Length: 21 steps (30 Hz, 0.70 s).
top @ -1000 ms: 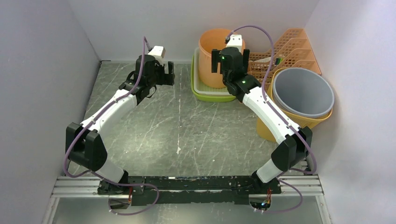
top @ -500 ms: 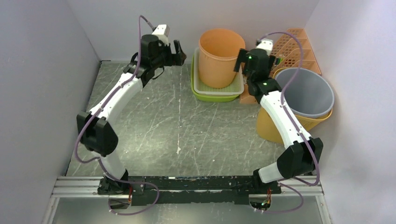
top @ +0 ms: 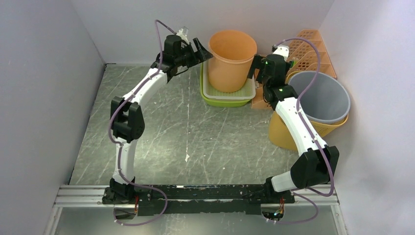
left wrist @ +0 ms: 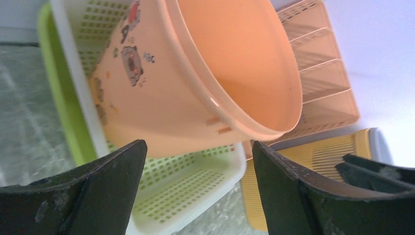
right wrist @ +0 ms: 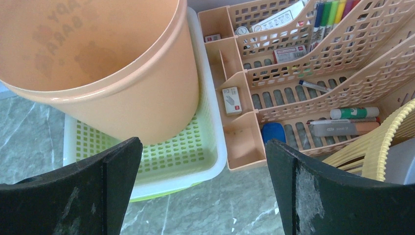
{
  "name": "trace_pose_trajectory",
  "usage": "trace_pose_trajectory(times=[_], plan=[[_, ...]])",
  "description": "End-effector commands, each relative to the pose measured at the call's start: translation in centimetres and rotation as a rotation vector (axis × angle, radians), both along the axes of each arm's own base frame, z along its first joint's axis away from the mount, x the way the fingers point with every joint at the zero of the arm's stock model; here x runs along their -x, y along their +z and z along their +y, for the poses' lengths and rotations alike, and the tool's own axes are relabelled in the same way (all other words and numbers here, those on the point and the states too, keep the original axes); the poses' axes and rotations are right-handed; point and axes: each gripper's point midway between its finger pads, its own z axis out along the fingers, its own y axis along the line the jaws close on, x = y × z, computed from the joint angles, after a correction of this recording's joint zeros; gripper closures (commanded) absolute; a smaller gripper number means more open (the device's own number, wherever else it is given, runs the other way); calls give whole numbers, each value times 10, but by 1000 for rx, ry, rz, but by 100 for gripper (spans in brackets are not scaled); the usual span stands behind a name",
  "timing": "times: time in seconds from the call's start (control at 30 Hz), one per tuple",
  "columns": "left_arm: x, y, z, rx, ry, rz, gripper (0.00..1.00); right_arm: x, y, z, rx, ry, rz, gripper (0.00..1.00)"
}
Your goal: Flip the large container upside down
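The large container is an orange bucket [top: 232, 61], upright with its mouth up, standing in a white perforated tray [top: 228, 95] that is nested in a green tray. My left gripper [top: 202, 50] is open and empty, close to the bucket's left rim. In the left wrist view the bucket [left wrist: 195, 83] fills the space ahead of the open left gripper [left wrist: 198, 143]. My right gripper [top: 256, 67] is open and empty, just right of the bucket. In the right wrist view the bucket [right wrist: 122, 63] is at upper left of the right gripper [right wrist: 203, 141].
An orange desk organiser [top: 308, 49] with pens and small items stands at the back right, also in the right wrist view [right wrist: 293, 73]. A grey bin [top: 318, 95] sits inside a yellow basket [top: 293, 131] by the right wall. Walls close in on the left, back and right.
The left arm has stretched back and right, bringing its gripper up to the bucket's left rim. The right gripper has moved from in front of the bucket to its right side.
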Motion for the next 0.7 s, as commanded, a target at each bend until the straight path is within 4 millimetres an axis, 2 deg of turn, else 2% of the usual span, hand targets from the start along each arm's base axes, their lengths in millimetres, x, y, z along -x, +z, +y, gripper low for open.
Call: trace_pose_trajectory(times=[0.0, 0.2, 0.53, 0.67], plan=[[-4, 45, -30, 252, -92, -13, 9, 0, 0, -9, 3, -5, -10, 0], [-12, 41, -39, 339, -95, 11, 6, 0, -7, -17, 5, -7, 2, 0], [-26, 29, -54, 326, -71, 39, 4, 0, -19, -21, -1, 0, 25, 0], [-32, 8, -55, 263, -54, 64, 5, 2, -18, -23, 6, -4, 24, 0]])
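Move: The large orange container's middle lies about 10 cm to the left hand's right, 2 cm ahead and 12 cm below, its near-left rim almost at the fingertips. From the right hand it is some 13 cm left, 11 cm ahead and 12 cm below. The green tray under it is centred just about beneath the container, roughly 23 cm below the left hand. The grey bucket stands about 20 cm right of the right hand and 6 cm back, its middle some 12 cm below. To the right and forward, the left hand goes some 5 cm across and 3 cm out, onto the left side of the container's rim, first dipping a little, then rising to about 2 cm above its start. Meanwhile it rolls about 20 degrees, its left side sinking, fingers still wide open and ending against the rim. The right hand, also open, sinks about 2.5 cm and eases 1.5 cm right, away from the container. ##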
